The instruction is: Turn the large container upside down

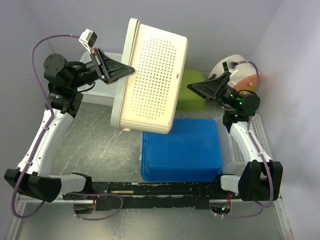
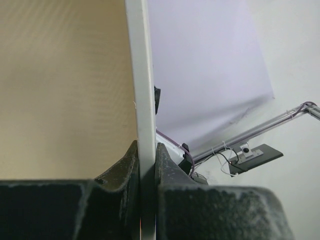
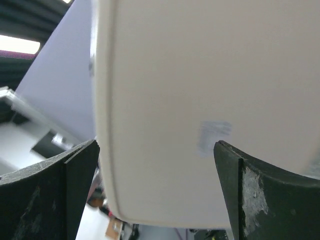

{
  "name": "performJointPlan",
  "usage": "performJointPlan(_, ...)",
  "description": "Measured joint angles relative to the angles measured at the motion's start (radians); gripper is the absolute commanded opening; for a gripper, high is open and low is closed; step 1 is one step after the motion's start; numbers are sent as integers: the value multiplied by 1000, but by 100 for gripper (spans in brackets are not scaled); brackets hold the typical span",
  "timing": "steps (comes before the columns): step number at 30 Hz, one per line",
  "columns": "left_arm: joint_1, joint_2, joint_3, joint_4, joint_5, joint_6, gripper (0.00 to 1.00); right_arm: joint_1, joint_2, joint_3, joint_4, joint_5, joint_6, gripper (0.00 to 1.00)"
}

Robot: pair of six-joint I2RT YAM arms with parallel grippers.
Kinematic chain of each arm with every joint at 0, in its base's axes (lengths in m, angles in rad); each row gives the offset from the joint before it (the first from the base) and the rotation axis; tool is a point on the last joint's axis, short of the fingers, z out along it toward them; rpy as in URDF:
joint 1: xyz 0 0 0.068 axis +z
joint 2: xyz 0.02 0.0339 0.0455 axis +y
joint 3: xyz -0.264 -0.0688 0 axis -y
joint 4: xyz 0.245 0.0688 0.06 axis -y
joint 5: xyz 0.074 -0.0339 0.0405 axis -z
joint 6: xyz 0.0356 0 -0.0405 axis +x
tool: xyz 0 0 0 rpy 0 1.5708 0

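The large cream container (image 1: 150, 75) hangs in the air over the middle of the table. It is tipped on its side, with its perforated side wall facing the overhead camera. My left gripper (image 1: 131, 70) is shut on its rim at the upper left. In the left wrist view the two fingers (image 2: 125, 167) pinch the white rim (image 2: 142, 100), with the container's inner wall (image 2: 65, 85) to the left. My right gripper (image 1: 192, 87) stands open just right of the container. In the right wrist view the container's smooth cream base (image 3: 200, 100) fills the space ahead of the open gripper (image 3: 156, 143), without clear contact.
A blue bin (image 1: 181, 150) lies upside down under the raised container, near the front. Behind it sits a green container (image 1: 192, 92). A white perforated tray (image 1: 260, 130) lies along the right edge and an orange and white object (image 1: 242, 72) at the back right. A white bin (image 1: 107, 85) sits back left.
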Motion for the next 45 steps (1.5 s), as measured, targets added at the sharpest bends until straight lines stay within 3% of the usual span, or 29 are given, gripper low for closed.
performJointPlan(6,1,-71,-63,-23,12,-14,7,242,-14,102,-1,-24,-93,100)
performJointPlan(15,6,-280,-127,-299,-55,106,7,342,-23,95,-66,-74,-181,100)
performJointPlan(20,16,-425,-267,-462,-184,156,7,425,4,69,-79,-80,-203,100)
performJointPlan(26,26,-592,-410,-541,-280,168,7,542,94,40,-175,-62,-270,100)
performJointPlan(40,26,-593,-393,-789,-381,421,7,629,171,6,-315,17,-347,100)
performJointPlan(43,26,-564,-379,-832,-385,476,16,636,164,-1,-373,35,-375,100)
performJointPlan(45,26,-547,-373,-857,-391,504,40,637,154,-2,-423,44,-397,100)
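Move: The large container hangs from the left hand by its rim, opening leftward; that hand is lowering it towards the bare table, some 50 cm below, 14 cm left and 4 cm back. The upturned blue container lies 22 cm right of the left hand, 5 cm back, 44 cm down. For the empty right hand, the large container's middle is about 15 cm left and 5 cm back, level; the blue container is 3 cm left, 9 cm back, 32 cm down. The large container, still pinched by its rim, is carried first back, then mainly down and somewhat left by the left hand, about 17 cm down in all, the wrist turning counter-clockwise and its fingertips dipping nearly 30 degrees. The right hand, wide open, sweeps some 18 cm left, back and, after a small rise, down 11 cm, turning counter-clockwise, its fingers coming up against the container's edge between base and perforated wall. ##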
